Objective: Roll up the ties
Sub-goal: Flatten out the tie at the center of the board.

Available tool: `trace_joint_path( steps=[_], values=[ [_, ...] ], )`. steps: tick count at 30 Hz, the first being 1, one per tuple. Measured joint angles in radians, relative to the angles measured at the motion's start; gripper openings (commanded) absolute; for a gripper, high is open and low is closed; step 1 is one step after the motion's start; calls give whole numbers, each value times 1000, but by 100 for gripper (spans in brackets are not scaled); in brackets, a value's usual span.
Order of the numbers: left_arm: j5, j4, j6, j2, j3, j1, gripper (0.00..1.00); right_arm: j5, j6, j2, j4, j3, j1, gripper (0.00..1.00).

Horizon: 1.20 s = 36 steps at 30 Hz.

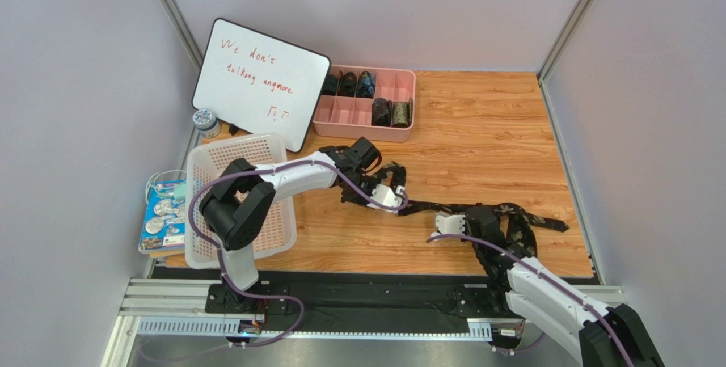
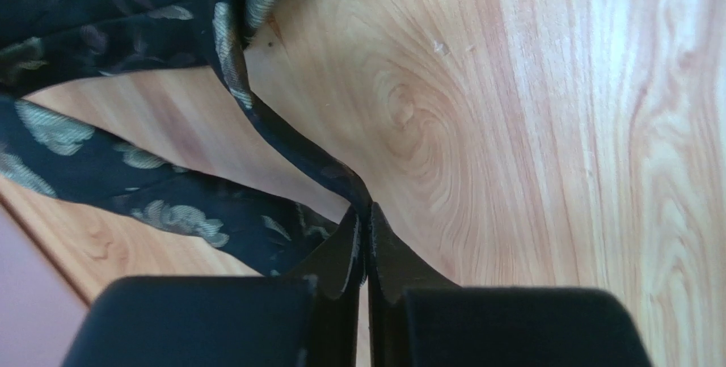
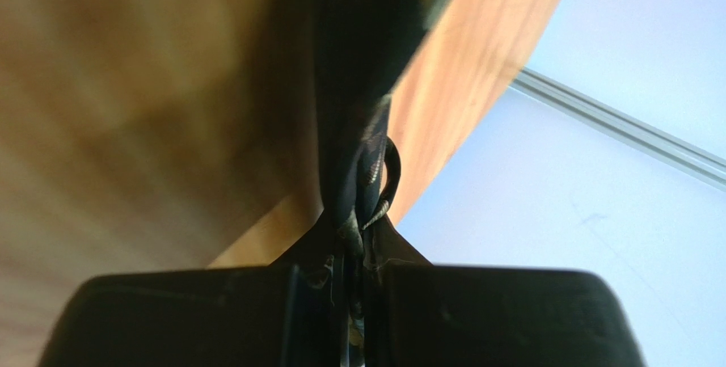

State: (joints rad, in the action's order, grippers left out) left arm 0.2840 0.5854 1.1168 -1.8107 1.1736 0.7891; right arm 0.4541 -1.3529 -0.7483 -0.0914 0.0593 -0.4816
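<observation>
A dark patterned tie [image 1: 528, 214] lies unrolled across the wooden table, running from the middle out to the right. My left gripper [image 1: 394, 199] is at its left part. In the left wrist view the left gripper [image 2: 367, 222] is shut, pinching a narrow fold of the tie [image 2: 170, 210]. My right gripper [image 1: 481, 221] is on the tie's right part. In the right wrist view it [image 3: 358, 235] is shut on bunched layers of the tie [image 3: 358, 86], which hang up from the jaws. Several rolled ties [image 1: 381, 112] sit in a pink tray [image 1: 365, 133].
A whiteboard [image 1: 256, 78] leans at the back left beside the pink tray. A white basket [image 1: 200, 205] stands at the left under my left arm. A clear box with a blue packet [image 1: 164, 214] and a small tin [image 1: 204, 118] sit further left. Grey walls close in both sides.
</observation>
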Motion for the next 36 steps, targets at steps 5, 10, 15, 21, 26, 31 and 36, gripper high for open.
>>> trace_joint_path(
  steps=[5,10,15,21,26,31,36],
  values=[
    [151,274,-146,-11,334,-72,0,2,-47,-176,203,37,92,0],
    [389,418,-431,5,600,-200,0,-1,-130,-363,477,113,200,0],
    [532,447,-715,23,542,-314,1,-79,-236,-534,814,124,296,2],
    [539,422,-924,23,354,-352,22,-192,-314,-571,994,19,324,43],
    [471,390,-983,21,309,-354,23,-279,-330,-284,609,3,347,86],
    [402,358,-974,-7,328,-354,35,-491,-378,219,-19,130,365,89],
    [384,353,-883,-19,318,-355,62,-584,-362,299,-426,240,367,90]
  ],
)
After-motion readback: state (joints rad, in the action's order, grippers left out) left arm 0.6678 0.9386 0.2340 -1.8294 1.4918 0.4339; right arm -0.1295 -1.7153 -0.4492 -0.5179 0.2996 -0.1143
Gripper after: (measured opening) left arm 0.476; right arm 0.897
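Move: The tie is already pinched in both closed hands just above the board. The middle of its length lies about 16 cm right of the left hand and 3 cm back; from the right hand, it lies some 12 cm left and level front to back. The pink divided box stands about 20 cm ahead of the left hand, roughly in line with it; the white basket is some 31 cm to its left and 2 cm back. The tie is flicked up by both hands: the left whips its end up about 19 cm while the right swings forward some 10 cm and up 7, drifting right. Both then sink, the right drawing back as it opens wide, then rising a little and easing left; the left turns about 55 degrees counter-clockwise, shifts left, opens partway and ends clear above the tie's looped end. ##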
